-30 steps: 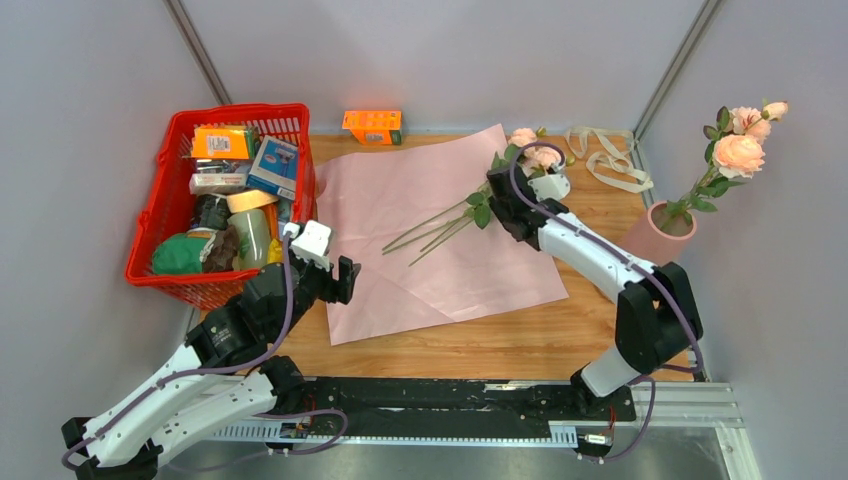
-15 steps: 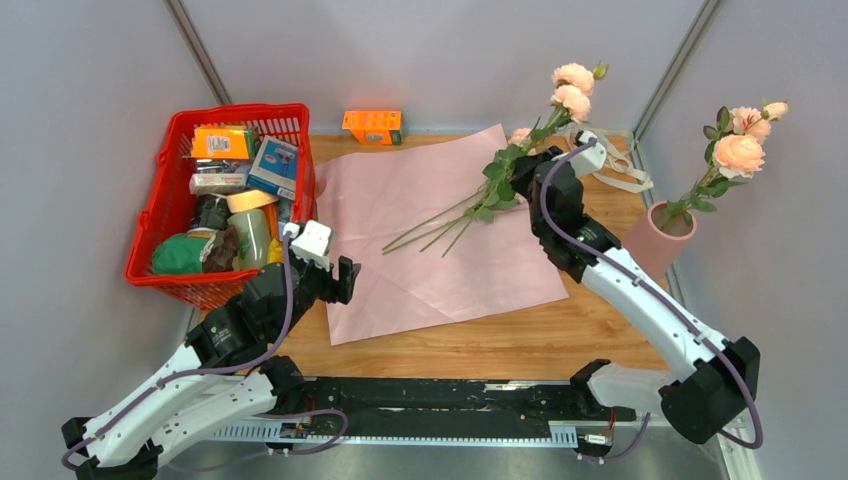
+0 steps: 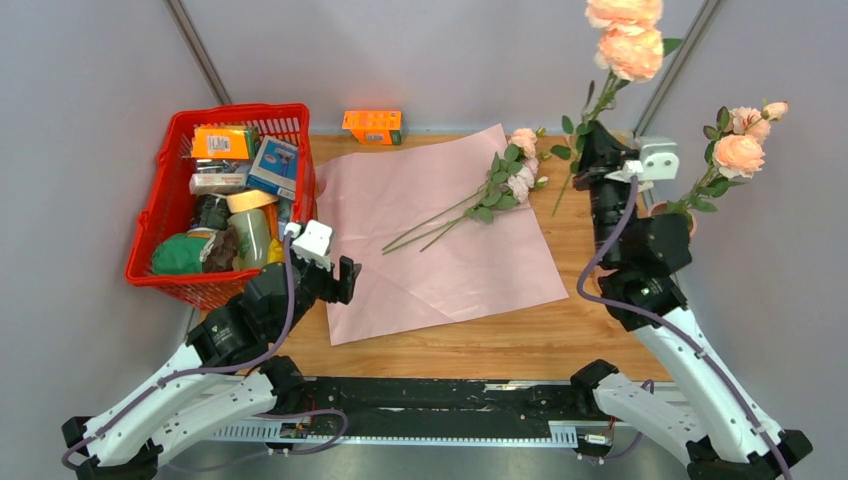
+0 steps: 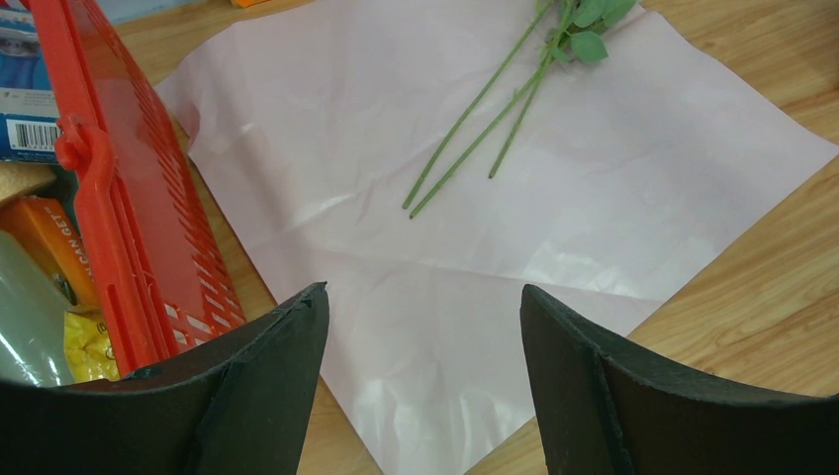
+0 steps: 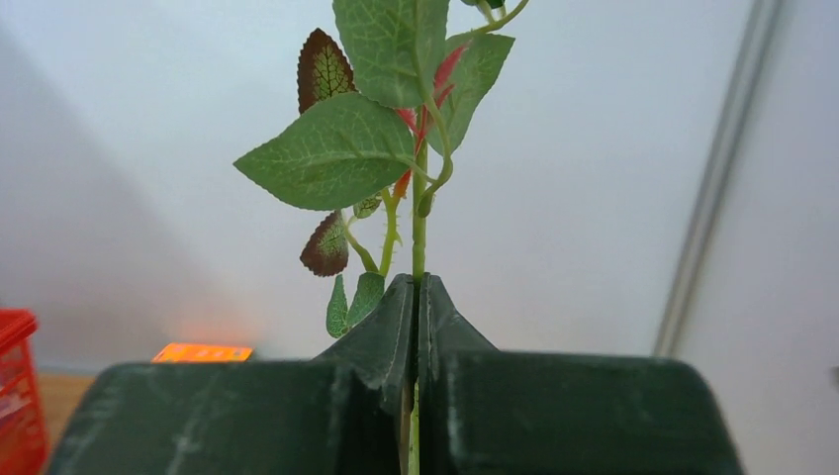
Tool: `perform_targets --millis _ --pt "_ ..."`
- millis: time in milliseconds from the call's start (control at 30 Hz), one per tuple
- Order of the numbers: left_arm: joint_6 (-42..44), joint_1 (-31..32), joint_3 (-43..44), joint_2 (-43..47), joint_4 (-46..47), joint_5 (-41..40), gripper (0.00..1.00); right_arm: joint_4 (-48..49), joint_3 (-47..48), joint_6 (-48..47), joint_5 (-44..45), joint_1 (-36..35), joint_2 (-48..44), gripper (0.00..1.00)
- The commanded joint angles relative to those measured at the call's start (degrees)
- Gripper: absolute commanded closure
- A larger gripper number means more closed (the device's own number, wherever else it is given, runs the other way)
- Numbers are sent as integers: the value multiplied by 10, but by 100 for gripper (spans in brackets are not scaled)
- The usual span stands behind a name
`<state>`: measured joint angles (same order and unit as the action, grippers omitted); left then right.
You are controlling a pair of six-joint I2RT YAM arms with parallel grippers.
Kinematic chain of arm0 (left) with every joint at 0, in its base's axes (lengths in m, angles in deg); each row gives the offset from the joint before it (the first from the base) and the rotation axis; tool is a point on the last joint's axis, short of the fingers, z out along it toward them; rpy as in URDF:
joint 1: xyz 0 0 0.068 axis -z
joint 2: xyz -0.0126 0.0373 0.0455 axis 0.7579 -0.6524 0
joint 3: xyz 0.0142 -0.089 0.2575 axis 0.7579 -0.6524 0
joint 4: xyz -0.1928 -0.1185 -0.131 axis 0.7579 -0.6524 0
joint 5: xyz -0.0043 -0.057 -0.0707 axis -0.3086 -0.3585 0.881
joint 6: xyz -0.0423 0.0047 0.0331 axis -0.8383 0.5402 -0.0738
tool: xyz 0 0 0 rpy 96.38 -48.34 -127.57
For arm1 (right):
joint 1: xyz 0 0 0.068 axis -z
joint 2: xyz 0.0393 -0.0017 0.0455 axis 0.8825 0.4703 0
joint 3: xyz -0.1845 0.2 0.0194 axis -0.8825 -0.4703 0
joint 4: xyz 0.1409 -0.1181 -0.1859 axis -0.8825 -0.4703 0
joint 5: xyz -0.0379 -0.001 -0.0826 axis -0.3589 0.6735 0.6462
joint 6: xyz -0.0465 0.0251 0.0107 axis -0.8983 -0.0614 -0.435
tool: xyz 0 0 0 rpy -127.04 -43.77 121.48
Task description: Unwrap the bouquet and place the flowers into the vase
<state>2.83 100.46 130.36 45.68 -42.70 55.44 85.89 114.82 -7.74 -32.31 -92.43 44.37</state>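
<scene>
The bouquet is unwrapped: its pink paper sheet (image 3: 440, 240) lies flat on the table. Three flowers (image 3: 500, 190) rest on it, their bare stems (image 4: 475, 129) pointing toward the near left. My right gripper (image 3: 597, 152) is shut on the stem (image 5: 419, 228) of a fourth rose and holds it upright, high over the table's right side, with the blooms (image 3: 625, 35) at the top. The vase (image 3: 678, 212) stands just right of it, mostly hidden by the right arm, and has a rose (image 3: 740, 150) in it. My left gripper (image 4: 423, 307) hangs open over the sheet's near left corner, holding nothing.
A red basket (image 3: 240, 108) full of groceries stands at the left, its wall (image 4: 119, 198) close beside the left gripper. An orange box (image 3: 372, 125) sits at the back edge. Grey walls close in on both sides.
The right arm has lifted one rose off the paper and swung it up and to the right, next to the vase. The left arm has not moved.
</scene>
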Motion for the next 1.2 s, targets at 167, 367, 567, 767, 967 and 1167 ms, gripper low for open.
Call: perform_targets --millis 167,367,567,767,967,1167 --pt "6 0 2 -5 11 0 21 47 66 -239 46 24 -47 100" --pt "7 -1 3 -4 11 1 21 60 73 -273 54 66 -41 100" --pt "5 0 3 -1 10 0 21 46 59 -249 43 163 -23 100" --pt "5 0 2 -3 11 0 21 44 6 -188 29 244 -41 100" --pt "6 -1 2 -9 11 2 21 34 -68 -104 62 264 -74 100" --pt "7 -1 3 -14 11 4 21 -12 -106 -50 142 264 -88 99"
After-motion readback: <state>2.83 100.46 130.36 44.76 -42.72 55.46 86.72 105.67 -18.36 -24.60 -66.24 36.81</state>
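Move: The vase I'm taking the held flower to stands about 20 cm to my right hand's right and 3 cm back, its middle some 34 cm below. The blossoms already in it are roughly 26 cm to my right, hardly farther back and near hand height. The remaining flowers lie on the wrapping about 17 cm ahead of my right hand, 9 cm left, 46 cm below. From my left hand the vase is some 55 cm right, 7 cm ahead, 12 cm lower. My right hand keeps its pinch on the flower's stem and swings it about 17 cm right to the vase, turning some 35 degrees clockwise. I go up and slightly back first, lifting the flower about 8 cm, tipping the fingers a bit higher, then bring it down roughly 12 cm beside the vase's blossoms, levelling the fingers again. ##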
